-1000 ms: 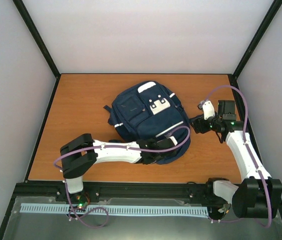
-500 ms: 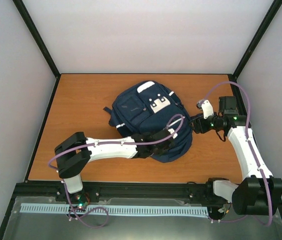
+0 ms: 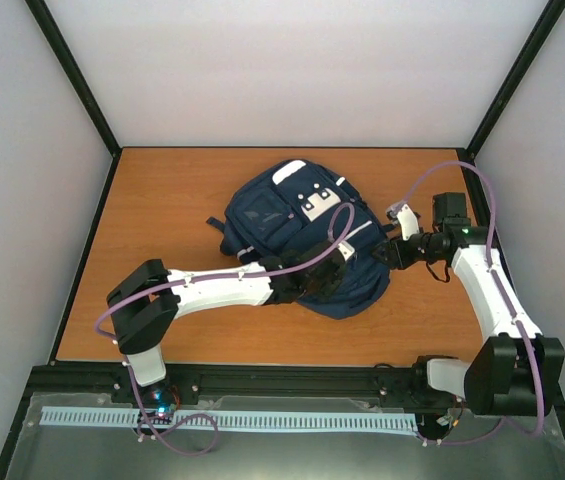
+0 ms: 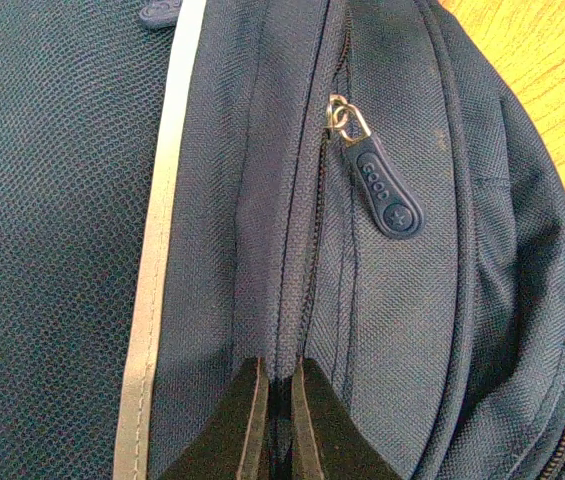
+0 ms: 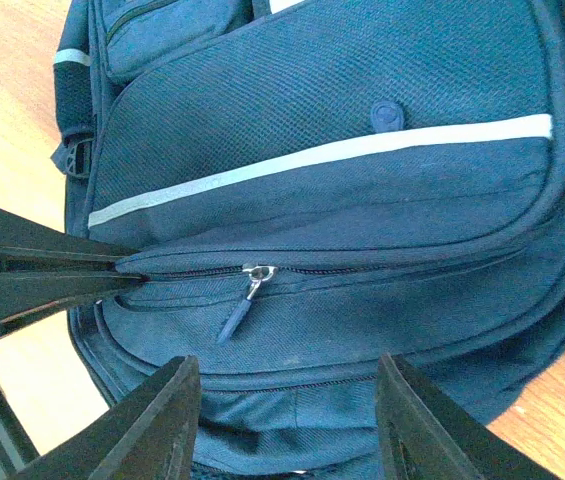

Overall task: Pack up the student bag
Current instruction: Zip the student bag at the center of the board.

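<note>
The student bag is navy with white stripes and lies mid-table. My left gripper is over its near right part, shut on a fold of bag fabric along the zip seam. The fingertips pinch that fold just below the zip pull. My right gripper is at the bag's right edge. It is open, its fingers standing wide on either side of the bag's side panel. The zip pull hangs just ahead of them, and the left gripper's fingers reach in from the left.
A dark strap sticks out at the bag's left side. Bare orange table lies left of the bag and a narrower strip to its right. Walls and black frame posts close in the table.
My left arm has pushed farther over the bag with the pinched fabric, and the bag's near right side has shifted. My right gripper has come in to the bag's edge, its jaws narrowing.
</note>
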Motion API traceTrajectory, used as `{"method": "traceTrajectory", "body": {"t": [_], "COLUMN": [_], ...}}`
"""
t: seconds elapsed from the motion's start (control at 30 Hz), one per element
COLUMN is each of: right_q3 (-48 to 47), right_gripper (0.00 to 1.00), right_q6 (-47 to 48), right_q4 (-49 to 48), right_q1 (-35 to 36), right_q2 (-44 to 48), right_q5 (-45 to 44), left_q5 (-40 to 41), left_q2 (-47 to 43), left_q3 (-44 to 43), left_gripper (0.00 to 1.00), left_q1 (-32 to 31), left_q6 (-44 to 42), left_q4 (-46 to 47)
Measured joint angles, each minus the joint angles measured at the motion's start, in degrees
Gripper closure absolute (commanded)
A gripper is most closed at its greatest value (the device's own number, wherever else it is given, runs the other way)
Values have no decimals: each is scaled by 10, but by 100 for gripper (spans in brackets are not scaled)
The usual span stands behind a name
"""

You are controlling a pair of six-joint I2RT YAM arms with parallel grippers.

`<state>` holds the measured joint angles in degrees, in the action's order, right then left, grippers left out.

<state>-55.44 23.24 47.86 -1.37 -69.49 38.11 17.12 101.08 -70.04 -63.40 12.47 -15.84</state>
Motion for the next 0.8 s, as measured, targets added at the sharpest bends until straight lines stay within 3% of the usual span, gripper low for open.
{"method": "traceTrajectory", "body": {"t": [0.27,0.6,0.8], "right_q3": [0,4,7], "right_gripper": [57,64,78], "right_q6": [1,-9,-19], "right_q4": [-2,-28,-42], "right_q1": [33,103,121], "right_q2": [-28,-65,-77], "right_q5": [15,-29,-56], "left_q5": [-3,-8,-8], "left_q2": [0,0,0], "left_q3": [-7,-9,-9], "left_gripper": [99,99,99], "left_q1": [2,4,4], "left_q6": [15,24,24], "left_q4": [5,10,10]}}
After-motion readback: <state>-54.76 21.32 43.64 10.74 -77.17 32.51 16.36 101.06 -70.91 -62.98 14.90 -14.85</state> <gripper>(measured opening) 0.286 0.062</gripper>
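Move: The zipper pull lies about 6 cm to the right gripper's left, some 1 cm farther out and 6 cm below it. The left gripper's fingertips, already shut on the bag's edge beside the zipper, are about 11 cm left of the right gripper, 2 cm back and 5 cm down; the middle of the white trim strip is some 4 cm ahead of the pull and 2 cm left of it. From the left gripper the pull is about 3 cm ahead, 5 cm right, 1 cm lower. Bring the right gripper about 5 cm left towards the zipper pull, turning it slightly counter-clockwise, then sink some 3 cm more so the fingertips come down on either side of the pull tab. Narrow the fingers from half open to under a third on the way, without shutting them. Keep the left gripper pinching the bag's edge almost still. ##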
